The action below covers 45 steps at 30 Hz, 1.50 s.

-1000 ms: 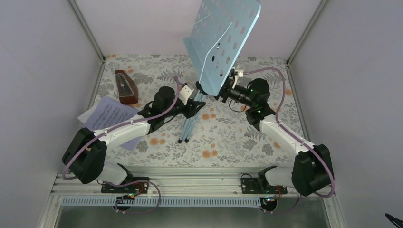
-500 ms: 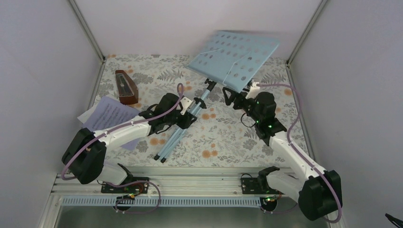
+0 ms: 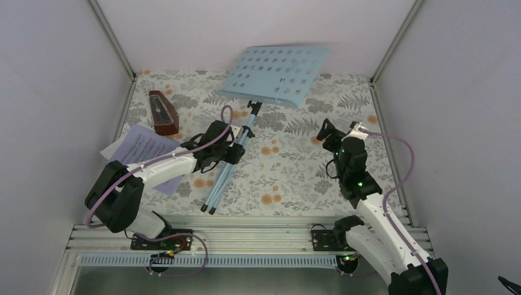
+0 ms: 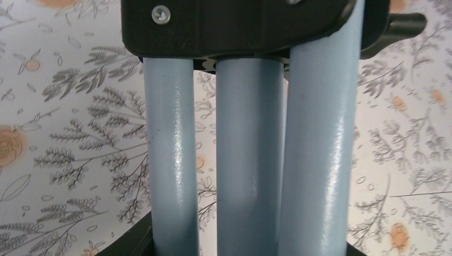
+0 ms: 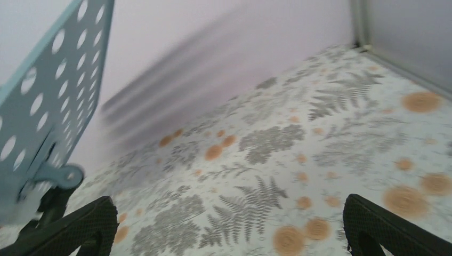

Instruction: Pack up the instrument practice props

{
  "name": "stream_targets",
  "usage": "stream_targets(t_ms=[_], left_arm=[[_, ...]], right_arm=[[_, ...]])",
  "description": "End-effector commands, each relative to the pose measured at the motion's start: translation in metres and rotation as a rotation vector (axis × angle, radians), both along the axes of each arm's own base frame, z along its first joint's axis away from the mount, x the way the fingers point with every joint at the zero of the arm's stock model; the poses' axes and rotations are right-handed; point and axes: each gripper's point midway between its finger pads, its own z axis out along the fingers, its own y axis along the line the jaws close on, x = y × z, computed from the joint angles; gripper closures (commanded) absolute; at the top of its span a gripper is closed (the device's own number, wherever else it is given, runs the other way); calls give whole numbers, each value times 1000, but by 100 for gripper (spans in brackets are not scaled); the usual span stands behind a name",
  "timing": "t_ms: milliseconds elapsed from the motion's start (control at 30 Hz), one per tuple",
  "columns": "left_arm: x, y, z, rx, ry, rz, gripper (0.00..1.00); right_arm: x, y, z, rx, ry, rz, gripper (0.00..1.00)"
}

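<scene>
The pale-blue music stand [image 3: 275, 74] leans over the table, its perforated desk high at the back and its folded tripod legs [image 3: 216, 184] pointing toward the front. My left gripper [image 3: 233, 149] is shut on those legs. In the left wrist view the three blue tubes [image 4: 248, 160] fill the frame under a black collar [image 4: 229, 26]. My right gripper [image 3: 332, 133] stands open to the right of the stand, holding nothing. Its fingers [image 5: 80, 224] are far apart over the floral cloth, and the desk [image 5: 48, 90] shows at the left. The reddish-brown metronome [image 3: 163, 113] stands at the back left. The sheet-music pages [image 3: 142, 150] lie beside it.
A floral cloth [image 3: 295, 178] covers the table. White walls with metal corner posts [image 3: 113, 43] enclose it on three sides. The rail [image 3: 246, 236] carrying both arm bases runs along the near edge.
My right gripper let go of the stand's desk, opened wide and drew back to the right. The stand tipped from upright to a lean, still held by my left gripper.
</scene>
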Motion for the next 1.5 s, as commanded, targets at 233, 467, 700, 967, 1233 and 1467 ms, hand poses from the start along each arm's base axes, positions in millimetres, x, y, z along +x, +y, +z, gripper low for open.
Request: stream_targets(t_ms=[233,467,700,967,1233,1467], left_arm=[[43,-74,79,22,-392,-285,98],[58,-100,53,126,-368,-361,98],[88,-122,19,287,-330,-303,98],[113,-149,-7,355,-276,-278,88],[111,-165,-14,330,-255,-308,46],[104,-175,7,240,-261,-331,15]], right_arm=[[-61,-82,68,46,-203,-392,0],[-70,-69,120,-33,-308,-276,0],[-52,-53,128,-56,-252,-207,0],[-50,-51,125,-44,-234,-194,0],[-53,-52,123,-73,-222,-192,0],[-52,-47,125,-93,-226,-161,0]])
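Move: The folded stand's tubes are already in the left fingers; the open tabletop they are taken to lies roughly 8 cm ahead, 12 to the right and 10 below. The perforated desk is about 21 ahead, 9 right and 8 above, the tripod feet some 19 back, 11 left and 10 below, the metronome about 10 ahead, 26 left and 7 below. From the right hand, that tabletop spot is about 7 ahead, 14 left and 22 below. The folded stand, still pinched round its tubes by the left fingers, is lowered about 8 cm, then also carried right and forward to the open tabletop, the wrist rolling some 30 degrees left side up and turning clockwise. There the left fingers open and lift away, drifting on right and forward. The empty right hand, still open, backs off right and rises, tipping upward. ##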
